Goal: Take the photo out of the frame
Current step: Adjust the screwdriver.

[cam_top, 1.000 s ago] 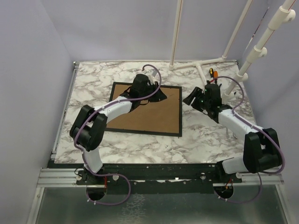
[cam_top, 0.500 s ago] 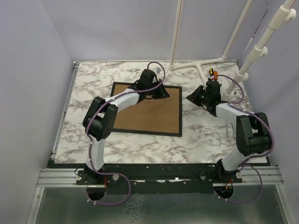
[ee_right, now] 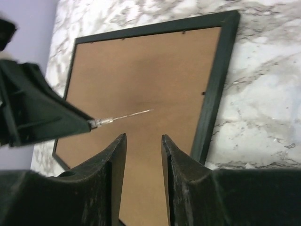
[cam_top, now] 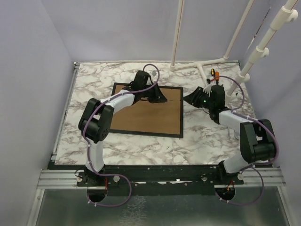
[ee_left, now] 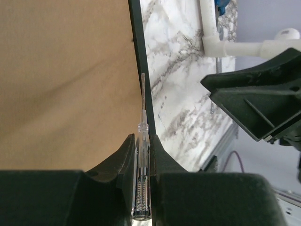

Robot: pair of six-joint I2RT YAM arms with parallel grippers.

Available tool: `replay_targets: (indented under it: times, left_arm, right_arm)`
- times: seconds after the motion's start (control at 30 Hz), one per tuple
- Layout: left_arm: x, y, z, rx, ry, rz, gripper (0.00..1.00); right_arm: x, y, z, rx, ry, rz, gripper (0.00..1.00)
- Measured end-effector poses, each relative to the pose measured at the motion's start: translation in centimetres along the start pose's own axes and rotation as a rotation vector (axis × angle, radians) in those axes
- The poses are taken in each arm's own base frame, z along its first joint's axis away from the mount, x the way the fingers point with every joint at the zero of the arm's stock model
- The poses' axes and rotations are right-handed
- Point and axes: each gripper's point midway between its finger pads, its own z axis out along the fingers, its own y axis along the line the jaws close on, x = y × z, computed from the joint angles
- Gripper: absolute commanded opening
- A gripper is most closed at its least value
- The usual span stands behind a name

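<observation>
The frame (cam_top: 146, 115) lies face down on the marble table, brown back up inside its thin black border (ee_right: 214, 89). The photo is hidden under it. My left gripper (ee_left: 142, 139) is shut on a clear-handled tool (ee_left: 142, 160). The tool's thin metal tip (ee_left: 143, 84) points toward the frame's right inner edge. In the top view that gripper (cam_top: 157, 98) hangs over the frame's upper right part. My right gripper (ee_right: 143, 136) is open and holds nothing. It hovers just right of the frame (cam_top: 193, 100) and faces the tool tip (ee_right: 127, 114).
A white pipe stand (cam_top: 202, 66) rests on the table at the back right, with a small orange-and-black object (cam_top: 214, 73) beside it. Bare marble (cam_top: 94, 84) surrounds the frame. Purple walls close in the left and back sides.
My left arm has swung its elbow and turned and lowered the tool slightly. The right wrist has turned and moved a little toward the frame.
</observation>
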Motion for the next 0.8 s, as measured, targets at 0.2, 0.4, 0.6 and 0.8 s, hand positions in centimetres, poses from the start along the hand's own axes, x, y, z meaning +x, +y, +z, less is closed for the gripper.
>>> replay_targets:
  times: [0.2,0.4,0.6,0.8]
  left_arm:
    - [0.0,-0.6,-4.7,0.066,0.016,-0.096,0.00]
    - [-0.8,-4.2,-9.5,0.176,-0.004,-0.112,0.00]
    - [0.4,-7.1,-12.0,0.258,0.030,-0.109,0.00]
    - [0.9,-8.5,-13.4,0.299,0.055,-0.132,0.00]
  right_arm:
    - [-1.4,4.8,-3.6,-0.218,-0.113,-0.157,0.50]
    - [-2.5,9.3,-5.8,-0.434,-0.181,-0.312,0.75]
    - [-3.0,12.0,-8.9,-0.504,-0.205,-0.473,0.88]
    - [-4.4,15.2,-13.0,-0.560,-0.324,-0.618,0.88]
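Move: The shaft tip of the screwdriver in my left hand lies about 6 cm to the left of my right hand, 2 cm ahead and 4 cm lower. From my left hand the same tip is some 8 cm to the right, 3 cm ahead and 5 cm down. Below my right hand, by roughly 10 cm, the middle of the frame's right bar lies 3 cm left and 3 cm back; the frame's far right corner is 3 cm left and 9 cm ahead. I back both hands up and away from the frame. My right hand opens from partly shut to nearly wide as it climbs about 18 cm and draws back 9 cm, its fingers tipping up to roughly level and swinging further left. My left hand keeps its grip on the screwdriver, rising 13 cm while drawing back and then also left, and levels the shaft somewhat. ##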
